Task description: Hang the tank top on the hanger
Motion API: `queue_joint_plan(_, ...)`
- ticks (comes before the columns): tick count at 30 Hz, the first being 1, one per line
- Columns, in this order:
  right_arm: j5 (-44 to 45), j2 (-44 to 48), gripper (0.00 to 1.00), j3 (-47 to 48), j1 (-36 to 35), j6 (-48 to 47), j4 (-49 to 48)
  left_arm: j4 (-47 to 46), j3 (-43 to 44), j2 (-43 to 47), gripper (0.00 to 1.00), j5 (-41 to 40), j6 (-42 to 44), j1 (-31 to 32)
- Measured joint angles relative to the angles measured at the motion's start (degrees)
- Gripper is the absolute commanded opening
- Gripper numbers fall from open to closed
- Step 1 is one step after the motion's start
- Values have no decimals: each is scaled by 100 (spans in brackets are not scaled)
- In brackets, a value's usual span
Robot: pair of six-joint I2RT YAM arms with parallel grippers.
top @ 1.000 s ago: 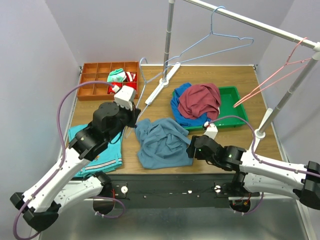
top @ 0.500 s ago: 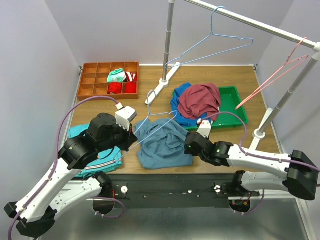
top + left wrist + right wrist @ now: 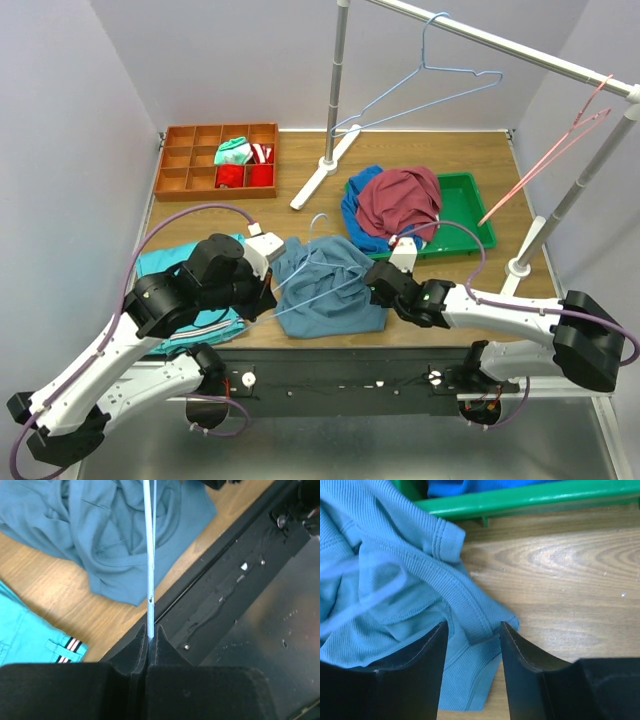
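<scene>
The slate-blue tank top [image 3: 335, 290] lies crumpled on the table near the front edge. My left gripper [image 3: 268, 292] is shut on the light-blue wire hanger [image 3: 318, 262], which lies across the top with its hook [image 3: 317, 218] pointing away. In the left wrist view the wire [image 3: 150, 555] runs straight out from my shut gripper [image 3: 151, 630] over the tank top [image 3: 100, 530]. My right gripper [image 3: 376, 290] is open at the top's right edge. In the right wrist view the gripper [image 3: 472, 630] straddles a ribbed strap edge of the tank top [image 3: 395, 580] without closing on it.
A green tray [image 3: 470, 215] holds a maroon shirt [image 3: 400, 200] and a royal-blue garment [image 3: 352, 215]. Teal shorts [image 3: 165, 265] lie at the left. An orange compartment box [image 3: 190, 160] is at the back left. A second blue hanger [image 3: 430, 80] and a pink hanger [image 3: 560, 140] hang on the rail.
My left arm has swung the hanger from near the rack pole down and toward the front, laying it over the tank top. My right gripper has stayed at the top's right edge.
</scene>
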State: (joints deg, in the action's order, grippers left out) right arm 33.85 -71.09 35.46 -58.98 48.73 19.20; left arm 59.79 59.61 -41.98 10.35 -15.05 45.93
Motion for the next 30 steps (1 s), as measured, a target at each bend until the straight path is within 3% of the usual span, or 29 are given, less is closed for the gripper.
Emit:
queue_joint_plan(6,20,0,25,-4,87,-98,-96,13,0,-227,0,22,7,354)
queue_joint_plan(9,28,-13,16,-2,98,-179,-111,17,0,-358,0,17,11,525)
queue_joint_plan(11,35,-28,16,4,98,-234,-109,17,0,-468,0,9,15,643)
queue_joint_plan(14,35,-28,5,42,98,-264,-63,13,0,-610,0,-26,20,745)
queue_joint_plan(22,-11,391,3,177,98,-317,238,-74,52,-855,0,-76,66,804)
queue_joint_plan(30,-70,778,4,1008,101,-621,586,-577,240,-903,0,-13,79,859)
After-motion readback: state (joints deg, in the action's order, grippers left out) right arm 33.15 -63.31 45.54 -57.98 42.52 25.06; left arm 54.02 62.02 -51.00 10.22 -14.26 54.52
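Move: The tank top's right-hand edge lies between the right hand's open fingers, about 1 cm below their pads. The free end of the blue hanger is some 4 cm to that hand's left, 2 cm ahead and 4 cm higher; the green bin's middle is about 17 cm ahead and 14 cm to its right. From the left hand, holding the hanger's other end, that edge is roughly 22 cm right, 8 ahead and 18 below. The right hand stays almost in place while its half-open fingers shut on the banded edge of the tank top, then lifts the pinched cloth about 9 cm, drifting slightly forward and left and tipping its fingers up a little. Still gripping the blue hanger, the left hand first eases back, right and down by a couple of centimetres, then rises again and pushes on to the right, about 5 cm in all, with a slight clockwise turn, feeding the free end in under the raised edge. ##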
